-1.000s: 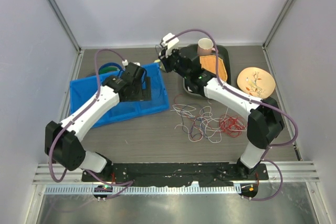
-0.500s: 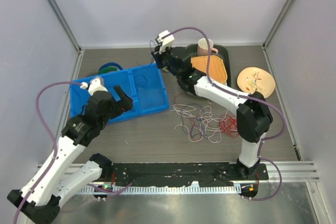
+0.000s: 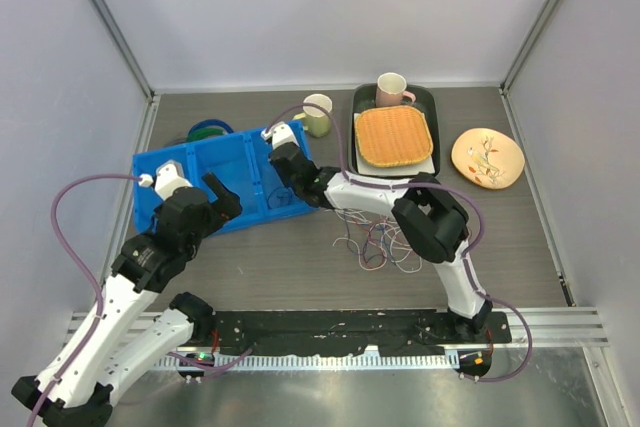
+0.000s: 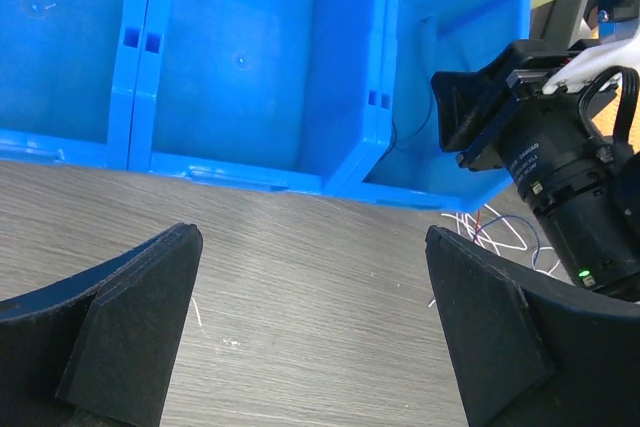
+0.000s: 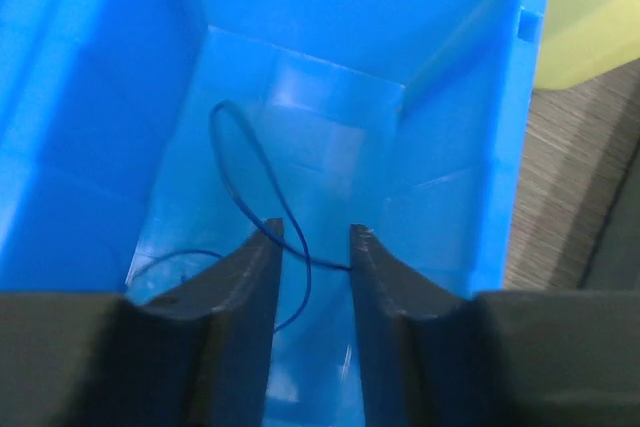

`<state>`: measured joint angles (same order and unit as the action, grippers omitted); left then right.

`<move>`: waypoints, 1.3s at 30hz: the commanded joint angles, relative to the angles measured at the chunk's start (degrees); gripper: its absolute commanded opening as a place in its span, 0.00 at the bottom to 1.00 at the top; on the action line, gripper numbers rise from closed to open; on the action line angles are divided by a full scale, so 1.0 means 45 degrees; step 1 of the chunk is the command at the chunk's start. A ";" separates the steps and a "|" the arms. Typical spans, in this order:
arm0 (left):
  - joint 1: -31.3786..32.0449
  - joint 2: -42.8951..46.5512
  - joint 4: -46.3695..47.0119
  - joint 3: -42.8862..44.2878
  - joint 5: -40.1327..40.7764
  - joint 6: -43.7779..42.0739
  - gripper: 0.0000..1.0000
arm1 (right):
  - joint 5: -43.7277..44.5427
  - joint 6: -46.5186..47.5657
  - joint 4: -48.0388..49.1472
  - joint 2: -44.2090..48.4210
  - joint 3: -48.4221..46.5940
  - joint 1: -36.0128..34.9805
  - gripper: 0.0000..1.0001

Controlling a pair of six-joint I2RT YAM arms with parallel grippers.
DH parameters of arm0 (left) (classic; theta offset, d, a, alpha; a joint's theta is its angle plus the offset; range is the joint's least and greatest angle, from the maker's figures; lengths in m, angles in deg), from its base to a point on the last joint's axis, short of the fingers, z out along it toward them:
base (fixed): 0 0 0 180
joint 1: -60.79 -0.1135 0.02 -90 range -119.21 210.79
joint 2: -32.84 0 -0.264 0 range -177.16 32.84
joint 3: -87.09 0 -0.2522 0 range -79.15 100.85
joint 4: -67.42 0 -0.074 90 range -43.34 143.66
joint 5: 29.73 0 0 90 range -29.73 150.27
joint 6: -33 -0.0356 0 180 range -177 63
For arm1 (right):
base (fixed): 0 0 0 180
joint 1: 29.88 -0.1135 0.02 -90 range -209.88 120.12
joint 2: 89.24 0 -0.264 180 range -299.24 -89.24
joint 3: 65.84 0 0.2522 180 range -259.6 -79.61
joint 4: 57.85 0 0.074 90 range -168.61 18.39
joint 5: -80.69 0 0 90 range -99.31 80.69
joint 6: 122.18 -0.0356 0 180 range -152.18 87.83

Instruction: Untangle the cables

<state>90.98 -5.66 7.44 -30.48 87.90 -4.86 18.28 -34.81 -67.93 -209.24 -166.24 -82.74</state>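
Note:
The cables [image 3: 388, 237] lie as a tangle of thin red, white and dark blue wires on the table, right of the blue bin [image 3: 170, 169]. One dark blue cable [image 5: 240, 167] lies looped inside the bin's right compartment. My right gripper [image 3: 283, 155] [image 5: 313, 232] hangs over that compartment, open by a narrow gap, and the blue cable crosses loosely between its fingers. My left gripper [image 3: 222, 197] [image 4: 312, 237] is wide open and holds nothing, above bare table in front of the bin [image 4: 240, 77]. The tangle's edge [image 4: 495, 232] shows in the left wrist view.
A green-and-blue coil [image 3: 205, 131] sits behind the bin. A pale green cup [image 3: 318, 114] stands by the bin's far right corner. A black tray [image 3: 433, 107] holds an orange woven mat and a pink mug [image 3: 390, 90]. A patterned plate [image 3: 487, 157] lies at the right.
My right arm swung from beside the tray down over the bin's right compartment and its jaws parted. My left arm pulled back off the bin toward the near left.

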 commanded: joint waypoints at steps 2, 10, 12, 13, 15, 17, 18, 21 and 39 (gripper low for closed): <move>-0.0050 0.0001 0.0114 -0.0072 0.0070 0.0054 1.00 | 0.0295 -0.1464 -0.2220 0.0904 -0.1647 0.0087 0.56; -0.0050 -0.0077 0.1109 -0.0189 -0.1412 -0.0551 1.00 | -0.0194 -0.2871 -0.2753 0.4886 0.1142 0.0087 0.90; -0.0031 -0.0271 0.1285 -0.0150 -0.1707 -0.0746 1.00 | 0.0115 -0.3202 -0.2830 0.6312 0.2116 0.0106 0.91; -0.0050 -0.0350 0.1557 -0.0150 -0.2172 -0.0843 1.00 | 0.0350 -0.3648 -0.3004 0.6896 0.2470 0.0126 0.91; -0.0050 -0.0738 0.1948 -0.0131 -0.2798 -0.1252 1.00 | 0.1090 -0.4177 -0.3200 0.8497 0.3831 0.0164 0.92; -0.0030 -0.1110 0.2573 -0.0131 -0.4025 -0.1469 1.00 | 0.2728 -0.5055 -0.3862 0.9573 0.4832 0.0397 0.92; -0.0011 -0.1422 0.2768 -0.0131 -0.4438 -0.1547 1.00 | 0.3354 -0.5504 -0.4233 1.0757 0.5823 0.0515 0.93; 0.0495 -0.2769 0.3628 0.0005 -0.5262 -0.1567 1.00 | 0.4298 -0.6932 -0.5484 1.3121 0.7917 0.1665 0.93; 0.6864 -1.2985 0.5663 0.6117 -0.5324 -0.3169 1.00 | 0.6015 -0.8848 -0.7849 1.9479 1.1458 0.3544 0.92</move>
<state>120.75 -59.69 31.64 -7.66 63.25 -18.44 39.52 -71.48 -101.22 -123.50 -114.41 -66.89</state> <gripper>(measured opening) 0.996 0.924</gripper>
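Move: My right hand hovers in the blue tray's right compartment, its floor about 7 cm below and the blue cable still at the fingertips. From that hand the red cable bundle lies some 21 cm back, 32 cm to the right and 9 cm down; the white cable tangle is about 19 cm back and 21 cm right, and the green mug 10 cm ahead and 6 cm right. From my left hand the tangle is level ahead, about 34 cm right and 19 cm down. I finish opening my right fingers to let go of the blue cable, lift about 15 cm out of the tray, and swing right some 37 cm and back 17 cm towards the red bundle, dipping partway again and turning clockwise. My open left hand waits briefly, then sweeps about 32 cm right, sinking a little and turning clockwise, to end above the tangle. ##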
